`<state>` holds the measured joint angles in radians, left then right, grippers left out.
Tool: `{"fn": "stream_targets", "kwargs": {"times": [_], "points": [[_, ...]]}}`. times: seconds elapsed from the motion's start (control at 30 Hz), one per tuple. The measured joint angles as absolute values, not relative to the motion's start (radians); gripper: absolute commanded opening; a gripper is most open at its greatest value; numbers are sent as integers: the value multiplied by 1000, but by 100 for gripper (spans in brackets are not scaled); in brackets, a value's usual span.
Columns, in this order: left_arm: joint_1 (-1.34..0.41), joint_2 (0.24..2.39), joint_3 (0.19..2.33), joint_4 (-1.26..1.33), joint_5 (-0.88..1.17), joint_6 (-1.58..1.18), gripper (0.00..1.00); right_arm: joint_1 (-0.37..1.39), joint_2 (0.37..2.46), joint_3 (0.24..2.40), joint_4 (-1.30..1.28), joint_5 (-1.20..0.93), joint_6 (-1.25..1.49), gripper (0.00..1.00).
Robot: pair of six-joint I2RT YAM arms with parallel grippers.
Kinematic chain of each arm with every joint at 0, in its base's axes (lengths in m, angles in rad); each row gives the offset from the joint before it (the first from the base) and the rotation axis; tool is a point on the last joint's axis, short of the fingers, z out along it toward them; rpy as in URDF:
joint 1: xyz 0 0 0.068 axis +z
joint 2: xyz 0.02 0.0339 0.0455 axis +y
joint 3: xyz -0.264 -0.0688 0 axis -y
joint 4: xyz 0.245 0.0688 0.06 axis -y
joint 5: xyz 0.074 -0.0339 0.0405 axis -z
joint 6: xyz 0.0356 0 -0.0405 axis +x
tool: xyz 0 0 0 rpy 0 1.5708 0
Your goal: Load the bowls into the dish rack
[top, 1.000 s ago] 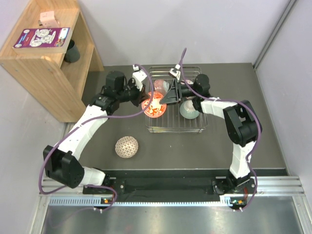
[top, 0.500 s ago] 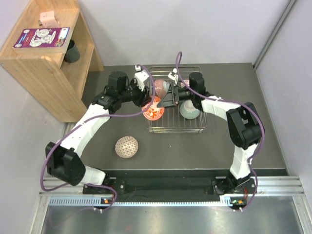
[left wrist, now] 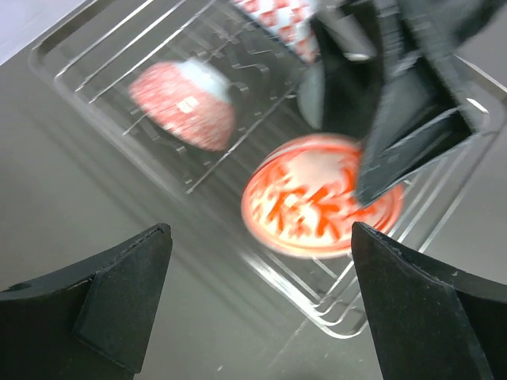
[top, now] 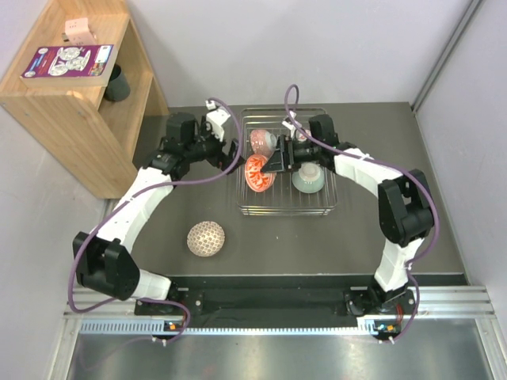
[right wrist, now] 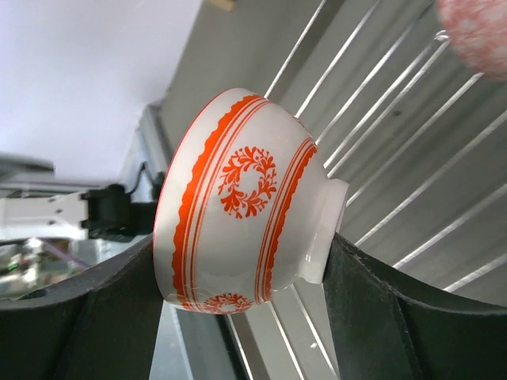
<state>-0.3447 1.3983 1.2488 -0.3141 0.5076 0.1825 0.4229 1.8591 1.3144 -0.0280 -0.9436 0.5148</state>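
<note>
The silver wire dish rack [top: 287, 207] stands at the table's middle back. My right gripper [top: 279, 161] is shut on the red-orange floral bowl [top: 257, 172], which is held on edge in the air above the rack; its fingers clamp rim and foot of the bowl [right wrist: 245, 206]. My left gripper [top: 231, 146] hangs open just left of the rack, apart from this bowl [left wrist: 317, 207], with nothing between its fingers [left wrist: 119, 305]. A red-speckled bowl [top: 263, 141] and a mint green bowl [top: 307, 180] sit in the rack. The beige-brown mesh bowl [top: 206, 237] lies face up on the table.
A wooden shelf unit [top: 71, 95] stands at the back left with a dark cup [top: 117, 84] on its lower shelf. Walls close the back and the right side. Both arms reach over the rack's left half.
My left gripper has opened, let go of the red-orange floral bowl and drawn back to the left. The bowl has tipped from lying face up onto its edge, in the right gripper.
</note>
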Motion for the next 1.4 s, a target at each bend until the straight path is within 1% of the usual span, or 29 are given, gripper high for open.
{"fn": "stream_targets", "kwargs": {"times": [0.23, 0.53, 0.7, 1.0, 1.4], "points": [[-238, 1398, 1252, -341, 471, 178, 99, 417, 1795, 1399, -253, -730, 334, 0], [-195, 1398, 1272, -505, 401, 239, 99, 436, 1776, 1549, -506, -440, 116, 0], [-176, 1393, 1256, -578, 362, 276, 99, 502, 1776, 1607, -599, -244, -14, 0], [-122, 1297, 1130, -636, 325, 295, 99, 721, 1808, 1613, -674, 54, -206, 0], [-109, 1221, 1026, -633, 304, 290, 99, 817, 1930, 1622, -684, 352, -376, 0]]}}
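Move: Over the dish rack's front left part, the right hand holds the orange bowl; the free rack spot beside the green bowl lies about 3 cm ahead, 4 right and 9 below. From that hand the green bowl is 4 cm ahead, 14 right; the pink bowl 16 ahead, 2 left. From the empty left hand, the beige bowl on the table lies some 15 cm back, 13 left and 21 below; the rack's middle is 13 ahead, 17 right. Keeping its pinch on the orange bowl, the right hand swings some 5 cm forward and 6 right, comes partly back, then sinks over the free rack spot, its wrist rolling about 85 degrees until the left-pointing fingers aim down and forward. Wide open, the left hand withdraws about 14 cm left from the rack, sinking 9 and drawing back towards the beige bowl, its wrist turning counter-clockwise and tipping down. ##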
